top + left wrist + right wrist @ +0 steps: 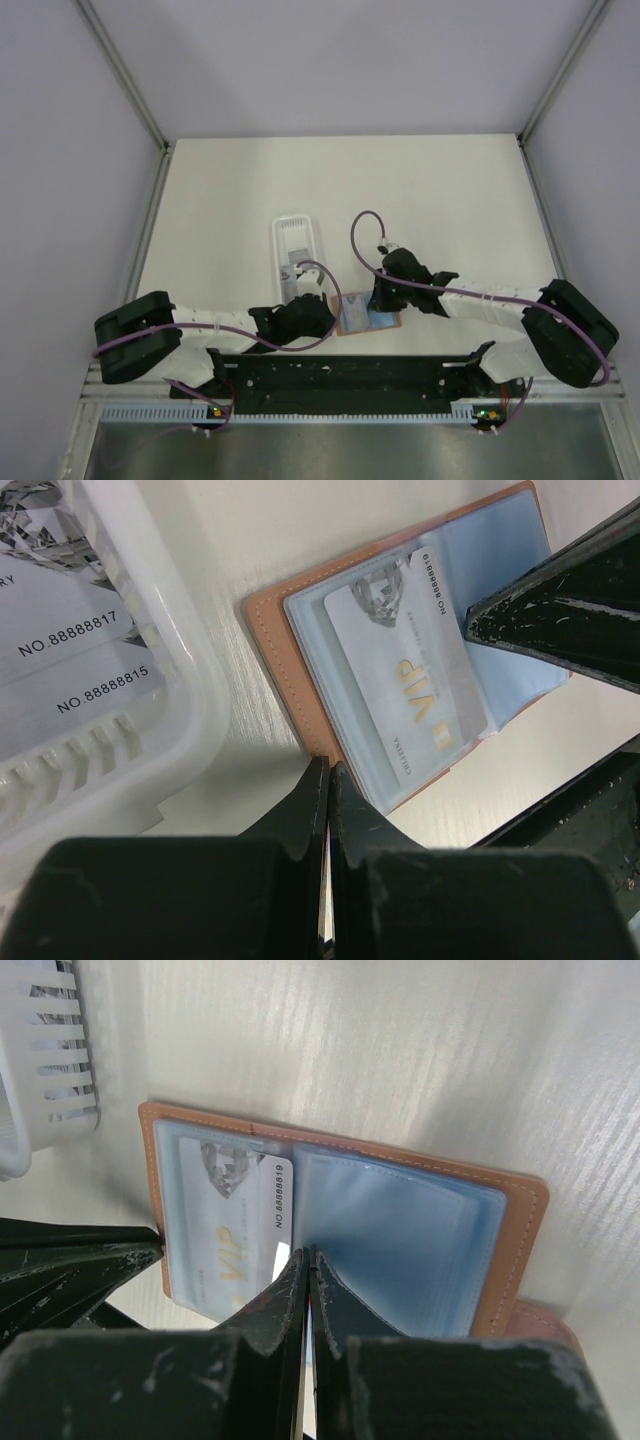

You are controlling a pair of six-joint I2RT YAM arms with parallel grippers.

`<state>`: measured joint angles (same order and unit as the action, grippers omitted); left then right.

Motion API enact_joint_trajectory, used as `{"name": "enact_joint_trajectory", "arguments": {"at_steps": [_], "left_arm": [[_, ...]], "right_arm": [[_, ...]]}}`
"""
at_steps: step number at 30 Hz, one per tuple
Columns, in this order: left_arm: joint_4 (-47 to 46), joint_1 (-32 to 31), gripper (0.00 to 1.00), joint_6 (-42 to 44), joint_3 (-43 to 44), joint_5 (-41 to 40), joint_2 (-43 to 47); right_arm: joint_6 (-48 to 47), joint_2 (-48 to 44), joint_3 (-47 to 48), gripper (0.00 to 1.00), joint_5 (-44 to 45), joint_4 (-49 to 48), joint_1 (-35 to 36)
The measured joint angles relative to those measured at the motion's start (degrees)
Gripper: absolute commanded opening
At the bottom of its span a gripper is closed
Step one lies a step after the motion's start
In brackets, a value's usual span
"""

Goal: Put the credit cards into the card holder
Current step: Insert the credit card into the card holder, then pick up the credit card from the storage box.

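Observation:
The card holder (365, 316) lies open on the table in front of the arm bases, with an orange-brown rim (272, 630) and pale blue sleeves (400, 1230). A silvery credit card (410, 670) marked VIP sits in its left sleeve (215, 1220), one long edge sticking out toward the spine. My left gripper (329, 770) is shut with nothing in it, tips at the holder's left outer edge. My right gripper (305, 1253) is shut too, tips at the card's exposed edge by the spine. More credit cards (70, 630) lie in the white tray.
The long white plastic tray (295, 245) stands just behind and left of the card holder, close to my left gripper (322, 310). Its slotted wall (40, 1060) shows at the right wrist view's upper left. Grey walls enclose the table.

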<state>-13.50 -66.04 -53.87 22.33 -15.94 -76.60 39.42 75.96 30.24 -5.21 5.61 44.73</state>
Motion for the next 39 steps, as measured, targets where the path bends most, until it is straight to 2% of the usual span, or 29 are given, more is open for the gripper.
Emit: {"name": "enact_joint_trajectory", "arguments": {"at_steps": [11, 21, 26, 31, 32, 36, 39], "left_arm": [[-0.7, 0.0, 0.0, 0.0, -0.4, 0.0, 0.0], [-0.9, 0.0, 0.0, 0.0, -0.5, 0.0, 0.1], [0.3, 0.0, 0.0, 0.1, -0.8, 0.0, 1.4], [5.3, 0.0, 0.0, 1.3, -0.3, -0.7, 6.8], [6.9, 0.0, 0.02, 1.6, 0.2, -1.1, 8.6], [12.2, 0.2, 0.32, 3.0, 2.4, -3.9, 17.4], [16.0, 1.6, 0.46, 3.4, 3.6, -7.1, 24.9]], "right_arm": [[-0.4, 4.8, 3.7, 0.0, 2.3, 0.3, 4.3], [-0.4, 4.8, 3.9, 0.01, 3.2, 0.5, 5.0], [-1.1, -1.1, 3.9, 0.28, 6.7, 5.4, 5.9], [-2.4, -10.8, 4.6, 0.41, 11.9, 9.8, 5.9], [-2.6, -12.1, 5.0, 0.42, 12.6, 10.3, 5.9], [-4.0, -13.8, 7.6, 0.45, 13.7, 11.6, 5.9], [-5.9, -12.6, 11.1, 0.46, 13.4, 12.3, 5.9]]}}
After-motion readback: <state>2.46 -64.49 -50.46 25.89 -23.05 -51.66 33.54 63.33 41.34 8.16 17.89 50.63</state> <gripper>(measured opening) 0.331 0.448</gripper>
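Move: Right hand: its shut fingertips are at the right edge of the credit card part-way into the left pocket; the card's middle is about 3 cm to the left, level fore and aft, some 1 cm lower. The card holder is centred about under it; the leather tab lies 8 cm right, the white basket 18 cm left and 11 cm ahead. From the left hand, at the holder's left edge, the card is 4 cm right, 1 cm ahead. Leftward first, slow and low: the right hand's shut tips push the card's edge some 2 cm towards the left hand, which stays shut and braced at the holder's left edge. After a short hold both hands leave the holder, rising about 10 cm and drifting slightly forward, the left also left; both part their fingers, and the right tilts its fingers forward nearly 20 degrees. ##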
